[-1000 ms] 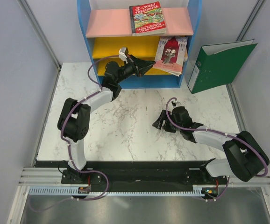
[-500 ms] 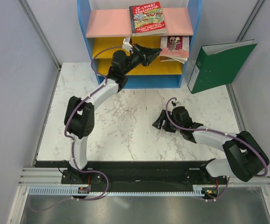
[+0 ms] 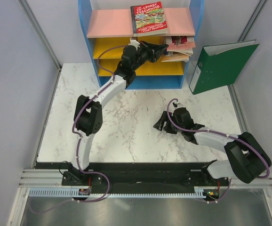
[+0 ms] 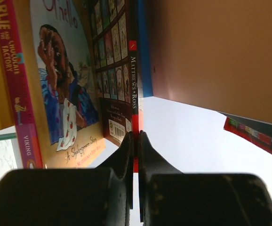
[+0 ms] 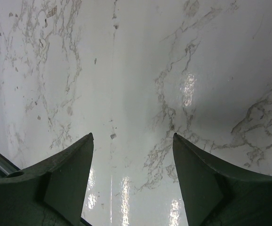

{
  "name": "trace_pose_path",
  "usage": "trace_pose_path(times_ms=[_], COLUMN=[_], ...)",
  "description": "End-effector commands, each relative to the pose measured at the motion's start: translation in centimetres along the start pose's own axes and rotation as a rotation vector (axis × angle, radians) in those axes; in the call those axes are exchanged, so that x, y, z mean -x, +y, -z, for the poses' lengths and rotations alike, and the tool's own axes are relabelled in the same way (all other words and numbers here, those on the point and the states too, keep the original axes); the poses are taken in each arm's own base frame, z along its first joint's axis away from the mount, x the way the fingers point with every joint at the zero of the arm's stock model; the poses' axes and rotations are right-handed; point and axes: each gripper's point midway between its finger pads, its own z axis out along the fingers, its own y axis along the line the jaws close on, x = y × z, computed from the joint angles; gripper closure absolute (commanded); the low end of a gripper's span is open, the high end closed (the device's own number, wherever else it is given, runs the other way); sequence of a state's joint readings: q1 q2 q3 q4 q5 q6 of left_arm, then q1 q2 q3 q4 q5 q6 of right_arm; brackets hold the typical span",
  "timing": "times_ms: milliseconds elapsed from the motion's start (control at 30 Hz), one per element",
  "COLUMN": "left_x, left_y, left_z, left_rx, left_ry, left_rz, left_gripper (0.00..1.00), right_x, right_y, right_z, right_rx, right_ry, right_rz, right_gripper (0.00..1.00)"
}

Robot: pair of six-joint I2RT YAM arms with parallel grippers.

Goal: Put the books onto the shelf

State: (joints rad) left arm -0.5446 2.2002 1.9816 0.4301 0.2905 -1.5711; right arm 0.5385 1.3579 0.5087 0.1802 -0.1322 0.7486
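The blue-framed shelf [image 3: 110, 22] stands at the back, and the red-green "Storey Treehouse" book [image 3: 148, 19] lies on its pink top board. My left gripper [image 3: 165, 48] reaches into the upper yellow tier, just under the pink board. It is shut on the edge of a thin red-spined book [image 4: 115, 70], the jaws pinching it at the left gripper [image 4: 136, 136]. That book lies against other books [image 3: 180, 46]: an illustrated tan one [image 4: 65, 94] and a maroon-spined one [image 4: 16, 80]. My right gripper [image 3: 160, 126] rests low over the marble table, open, nothing between its fingers [image 5: 70, 169].
A big green ring binder [image 3: 220, 66] leans against the right wall beside the shelf. The marble table [image 3: 136, 122] fills the middle, with grey walls left and right. In the left wrist view the underside of a shelf board [image 4: 211, 47] is close above the held book.
My left arm has stretched up and farther into the shelf, carrying the thin book deeper into the upper yellow tier. The right arm has not moved.
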Motion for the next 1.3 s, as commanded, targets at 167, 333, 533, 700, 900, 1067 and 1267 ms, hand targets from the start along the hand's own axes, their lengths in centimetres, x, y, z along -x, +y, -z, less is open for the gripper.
trace_pose_path(times_ms=[167, 333, 533, 700, 900, 1067, 1267], left_x=[-0.6, -0.7, -0.2, 0.1, 0.4, 0.7, 2.0], left_y=[1.6, 3.1, 3.5, 3.1, 2.1, 1.4, 0.8], left_z=[-0.5, -0.3, 0.1, 0.3, 0.7, 1.4, 2.9], left_rx=[0.058, 0.098, 0.125, 0.123, 0.115, 0.146, 0.198], left_ry=[0.042, 0.08, 0.088, 0.104, 0.117, 0.112, 0.054], left_rz=[0.037, 0.084, 0.097, 0.107, 0.101, 0.08, 0.011], left_gripper=[0.98, 0.98, 0.9, 0.71, 0.5, 0.49, 0.48], right_x=[0.6, 0.6, 0.5, 0.5, 0.4, 0.4, 0.4], right_y=[0.5, 0.5, 0.4, 0.4, 0.4, 0.4, 0.4], right_z=[0.0, -0.1, -0.2, -0.2, -0.2, -0.2, -0.3], right_rx=[0.027, 0.025, 0.021, 0.021, 0.021, 0.022, 0.023], right_ry=[-0.023, -0.021, -0.017, -0.017, -0.014, -0.016, -0.012], right_rz=[-0.004, -0.004, -0.007, -0.008, -0.009, -0.006, -0.01], right_gripper=[0.25, 0.25, 0.24, 0.24, 0.24, 0.24, 0.24])
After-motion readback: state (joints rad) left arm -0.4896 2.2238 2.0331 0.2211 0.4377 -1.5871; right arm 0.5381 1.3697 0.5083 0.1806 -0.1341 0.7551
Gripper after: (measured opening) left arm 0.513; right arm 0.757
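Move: The left hand grips the last Shakespeare book by its spine at the shelf, the book's middle about 4 cm ahead and 6 cm to the right. The stack it goes onto, Othello over Charlie, has its middle roughly 4 cm ahead, 5 cm right and 7 cm below; the blue side wall stands some 12 cm right and 3 cm ahead. From the idle right hand that stack lies about 28 cm ahead, 5 cm right and 27 cm up. Down about 5 cm towards the Othello book, drifting slightly forward, the left hand lowers the pinched book onto the stack while its fingertips tip down by less than 10 degrees. There the fingers part to about half open and let go of the spine; the hand then rises about 1 cm and eases barely left. ##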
